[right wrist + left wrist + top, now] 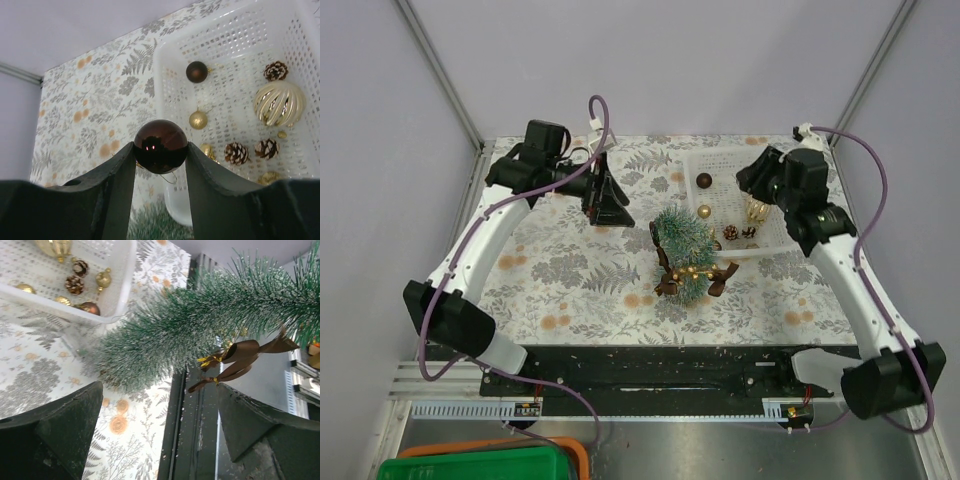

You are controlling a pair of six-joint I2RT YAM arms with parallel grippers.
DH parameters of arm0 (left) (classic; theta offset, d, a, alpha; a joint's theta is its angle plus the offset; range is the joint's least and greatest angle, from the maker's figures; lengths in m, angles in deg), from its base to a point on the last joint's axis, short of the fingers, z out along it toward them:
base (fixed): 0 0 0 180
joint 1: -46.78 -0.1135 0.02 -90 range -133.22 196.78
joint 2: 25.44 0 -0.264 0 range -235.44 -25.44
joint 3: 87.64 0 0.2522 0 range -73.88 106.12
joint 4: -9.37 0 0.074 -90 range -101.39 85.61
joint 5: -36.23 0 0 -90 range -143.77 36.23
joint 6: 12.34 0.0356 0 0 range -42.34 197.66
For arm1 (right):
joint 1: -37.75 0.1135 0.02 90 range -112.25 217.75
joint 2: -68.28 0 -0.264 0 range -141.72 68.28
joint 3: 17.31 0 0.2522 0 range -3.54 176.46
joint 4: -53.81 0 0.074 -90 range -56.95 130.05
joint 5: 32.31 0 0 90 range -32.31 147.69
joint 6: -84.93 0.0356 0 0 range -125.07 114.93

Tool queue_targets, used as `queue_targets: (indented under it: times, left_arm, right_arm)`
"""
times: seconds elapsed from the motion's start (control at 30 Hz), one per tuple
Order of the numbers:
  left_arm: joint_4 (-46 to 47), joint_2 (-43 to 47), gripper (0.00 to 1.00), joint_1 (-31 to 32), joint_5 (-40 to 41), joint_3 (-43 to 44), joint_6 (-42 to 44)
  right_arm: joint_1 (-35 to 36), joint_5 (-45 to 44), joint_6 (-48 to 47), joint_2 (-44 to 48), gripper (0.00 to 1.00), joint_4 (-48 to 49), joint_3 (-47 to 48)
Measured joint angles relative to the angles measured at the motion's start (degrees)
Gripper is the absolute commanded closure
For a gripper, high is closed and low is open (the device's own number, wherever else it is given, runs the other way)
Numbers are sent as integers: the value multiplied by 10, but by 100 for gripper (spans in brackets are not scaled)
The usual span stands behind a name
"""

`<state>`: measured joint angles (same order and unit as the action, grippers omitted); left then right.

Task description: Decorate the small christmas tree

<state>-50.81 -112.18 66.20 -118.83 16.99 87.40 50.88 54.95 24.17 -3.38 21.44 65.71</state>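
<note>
The small christmas tree point(683, 240) stands mid-table, frosted green, with brown ribbon bows point(720, 278) and gold beads on it; the left wrist view shows the tree point(200, 325) and a bow point(240, 357). My right gripper point(160, 150) is shut on a glossy dark-brown ball ornament point(160, 145), lifted above the white basket point(310, 60). From above, the right gripper point(760, 190) hangs over the basket point(705, 160). My left gripper point(610, 205) is open and empty, left of the tree; the tree shows beyond its fingers point(55, 435).
In the basket lie a matte brown ball point(197, 72), a small gold ball point(198, 119), a large ribbed gold bauble point(279, 102) and pine cones point(236, 152). The leaf-print tablecloth point(570, 270) ends at a black rail point(660, 365). A green bin point(480, 467) sits below.
</note>
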Motion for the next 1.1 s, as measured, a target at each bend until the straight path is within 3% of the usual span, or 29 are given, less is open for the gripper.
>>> queue_targets:
  times: [0.2, 0.5, 0.77, 1.1]
  left_arm:
    - [-91, 24, 1, -26, 48, 45, 70]
    - [-191, 81, 1, -20, 64, 157, 147]
    - [-181, 85, 1, 103, 82, 223, 148]
    - [-127, 19, 1, 152, 116, 232, 118]
  right_arm:
    - [0, 67, 1, 127, 73, -60, -44]
    - [2, 183, -8, 227, 73, -128, -38]
    - [4, 253, -9, 282, 74, -141, -32]
    - [4, 287, 14, 297, 77, -88, -46]
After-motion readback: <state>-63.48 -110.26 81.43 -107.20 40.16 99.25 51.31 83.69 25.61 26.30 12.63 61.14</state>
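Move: The right hand already holds the dark brown ball; the christmas tree's middle lies about 13 cm back and 13 cm to its left, some 15 cm lower. On the tree's near side the gold berry spray is roughly 18 cm back, 12 cm left and 15 cm below that hand, while the white box's middle is about 10 cm ahead, 3 cm right and 26 cm down. From the empty left hand the tree is level ahead, 17 cm right and 17 cm lower. Keeping its pinch on the ball, the right hand draws back some 18 cm, fast at first and then easing to a stop, while it rises about 10 cm and drifts left, leaving the box for the tree's right side as its fingers swing counter-clockwise and lift. The left hand, wide open and touching nothing, first goes up and back with a short swing left, then comes rightward again towards the tree with a slight dip and forward drift, its forward side rolled up about 25 degrees. ##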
